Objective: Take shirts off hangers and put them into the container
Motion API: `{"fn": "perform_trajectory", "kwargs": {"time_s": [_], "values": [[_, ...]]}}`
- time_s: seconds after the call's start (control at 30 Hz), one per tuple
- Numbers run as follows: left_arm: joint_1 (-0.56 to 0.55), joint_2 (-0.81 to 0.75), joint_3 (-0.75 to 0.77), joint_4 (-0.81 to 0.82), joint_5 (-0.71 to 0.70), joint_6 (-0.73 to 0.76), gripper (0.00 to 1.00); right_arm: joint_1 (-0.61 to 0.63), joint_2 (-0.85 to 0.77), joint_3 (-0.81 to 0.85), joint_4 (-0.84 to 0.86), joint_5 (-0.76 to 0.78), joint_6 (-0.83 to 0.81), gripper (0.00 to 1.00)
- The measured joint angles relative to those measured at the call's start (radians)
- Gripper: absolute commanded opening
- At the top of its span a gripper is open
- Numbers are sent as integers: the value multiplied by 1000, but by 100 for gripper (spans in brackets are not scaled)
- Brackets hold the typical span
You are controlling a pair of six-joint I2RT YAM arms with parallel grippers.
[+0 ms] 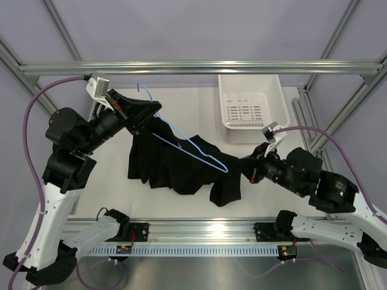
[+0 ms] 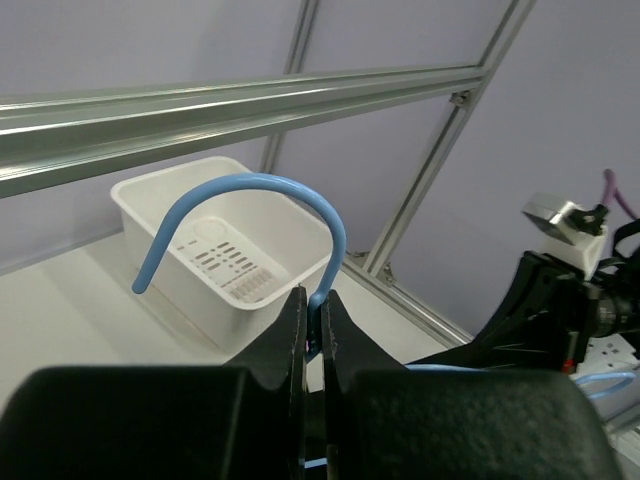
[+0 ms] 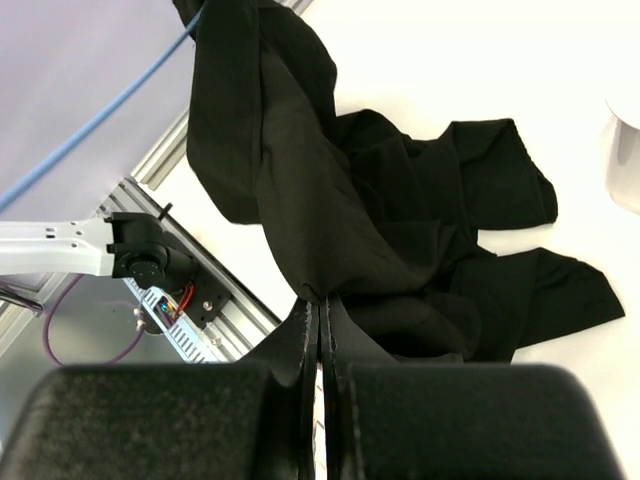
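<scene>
The black shirt (image 1: 175,163) hangs crumpled from the light-blue hanger (image 1: 225,170) and trails onto the white table. In the right wrist view the shirt (image 3: 370,200) drapes from the hanger's wire (image 3: 100,115) down to my jaws. My left gripper (image 1: 144,112) is shut on the hanger's neck, just under the hook (image 2: 250,185), and holds it raised; the left wrist view shows the left gripper (image 2: 313,300) pinching the blue wire. My right gripper (image 1: 245,164) is shut on a fold of the shirt, seen at the right gripper (image 3: 320,302). The white slotted container (image 1: 251,80) stands at the back right, holding nothing.
An aluminium frame rail (image 1: 193,67) crosses the back above the table, with slanted posts at both sides. The arm bases and a slotted front rail (image 1: 199,229) line the near edge. The container (image 2: 215,260) sits behind the hook in the left wrist view.
</scene>
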Motion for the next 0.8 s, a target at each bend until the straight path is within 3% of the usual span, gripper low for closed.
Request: {"fn": "perform_trajectory", "kwargs": {"time_s": [0.37, 0.57, 0.8], "values": [[0, -48, -55, 211, 159, -196, 0, 0, 161, -15, 75, -1, 16, 0], [0, -60, -68, 232, 185, -227, 0, 0, 259, -15, 68, 54, 55, 0], [1, -57, -164, 448, 265, -391, 0, 0, 306, -16, 68, 79, 76, 0]]}}
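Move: The right hand pinches the shirt's edge; the rest of the shirt lies about 17 cm to its left, 8 cm ahead, 18 cm below, and the hanger's free end 4 cm left, 4 cm back, 6 cm above. From the left hand, holding the hook, that end is some 19 cm right, 12 cm back, 8 cm below; the shirt's middle is 1 cm ahead, 5 cm right, 34 cm below. Left hand draws the hanger 6 cm back and up, turning clockwise; right lowers the pinched shirt edge left-forward. ##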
